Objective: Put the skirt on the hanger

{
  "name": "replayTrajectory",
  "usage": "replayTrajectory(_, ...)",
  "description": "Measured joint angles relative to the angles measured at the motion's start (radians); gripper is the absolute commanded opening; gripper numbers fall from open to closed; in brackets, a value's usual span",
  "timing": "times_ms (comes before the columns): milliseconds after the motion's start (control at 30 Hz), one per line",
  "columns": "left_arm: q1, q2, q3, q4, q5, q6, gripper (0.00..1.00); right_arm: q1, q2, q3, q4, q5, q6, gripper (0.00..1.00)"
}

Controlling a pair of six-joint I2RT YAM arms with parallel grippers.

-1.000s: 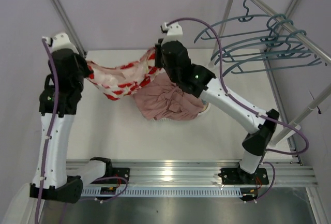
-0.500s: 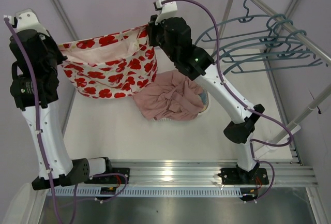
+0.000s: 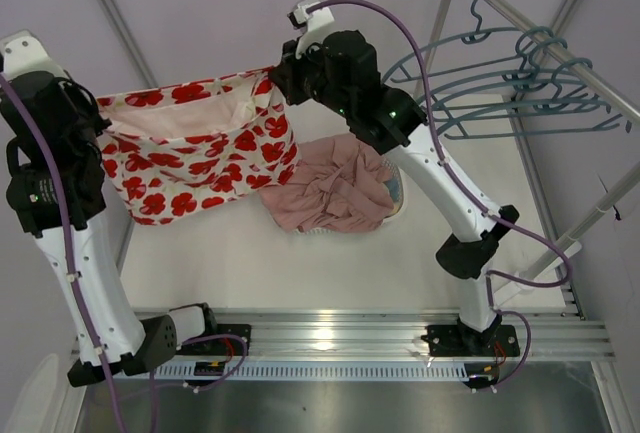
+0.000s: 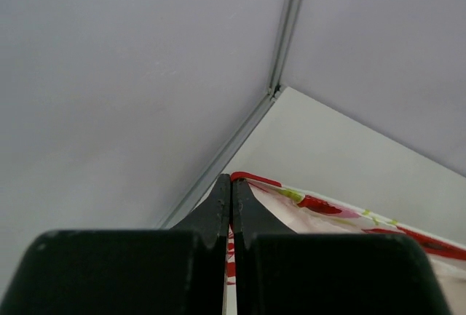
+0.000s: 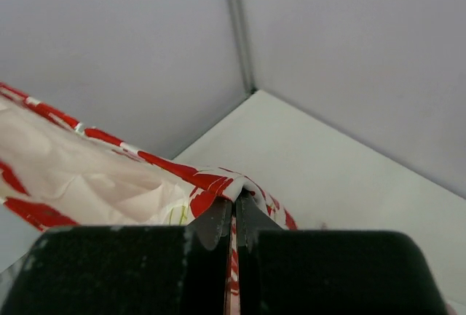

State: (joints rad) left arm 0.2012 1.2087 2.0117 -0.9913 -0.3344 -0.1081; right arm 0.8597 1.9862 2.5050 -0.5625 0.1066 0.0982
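Note:
The skirt [image 3: 195,148], white with large red flowers, hangs spread in the air between my two arms, its waist open at the top. My left gripper [image 3: 100,113] is shut on its left top corner, and the wrist view shows the skirt [image 4: 342,213] pinched in the gripper [image 4: 231,184]. My right gripper [image 3: 275,78] is shut on the right top corner, where the skirt [image 5: 109,184] folds over the gripper [image 5: 234,206]. Several teal-grey hangers [image 3: 500,93] hang on a rail at the upper right, apart from both grippers.
A plain dusty-pink garment [image 3: 335,188] lies crumpled on the white table [image 3: 300,273], under the right arm. The clothes rail [image 3: 560,48] slopes across the upper right on thin metal poles. Grey walls close the back and sides.
Both arms have risen and drawn apart, lifting the skirt off the table and stretching it open. In the last half second the left arm moved further left and the skirt hangs lower.

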Motion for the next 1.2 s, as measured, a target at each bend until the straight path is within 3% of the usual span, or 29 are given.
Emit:
replayTrajectory(233,0.012,-0.012,0.058,-0.011,-0.108,-0.038,0.0,0.007,-0.071,-0.056,-0.047,-0.26,0.068,0.0)
replayTrajectory(433,0.016,-0.013,0.119,-0.024,-0.253,-0.013,0.0,0.033,-0.014,-0.028,-0.06,-0.42,0.119,0.0)
replayTrajectory(800,0.019,-0.063,-0.084,-0.011,-0.382,0.034,0.0,0.062,0.013,-0.1,-0.19,-0.336,0.164,0.0)
replayTrajectory(1000,0.021,-0.07,-0.193,-0.016,-0.327,0.029,0.0,0.068,-0.052,-0.31,-0.18,-0.336,0.18,0.0)
replayTrajectory(1200,0.038,-0.117,-0.283,0.023,-0.109,0.023,0.0,0.067,-0.105,-0.361,-0.148,-0.398,0.186,0.0)
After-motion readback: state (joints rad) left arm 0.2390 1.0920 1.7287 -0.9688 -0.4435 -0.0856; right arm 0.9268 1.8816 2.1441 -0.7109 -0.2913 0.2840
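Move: Both hands hold the skirt stretched in the air, roughly 30 cm apart. The bare table patch left of the basket lies about 18 cm ahead of the left hand, 5 cm to its right and 49 cm below. From the right hand that patch is about 8 cm ahead, 25 cm left and 47 cm down, while the pink cloth in the basket is about 8 cm ahead, 11 cm right and 42 cm below. Keep both grippers shut on the skirt's upper edge. Draw the right gripper back and left, then sink it, ending about 13 cm lower and 11 cm farther back while tipping down and turning counter-clockwise. Swing the left gripper back, left and slightly up, then sink it some 10 cm from that peak, easing forward and to the right towards the bare table. ##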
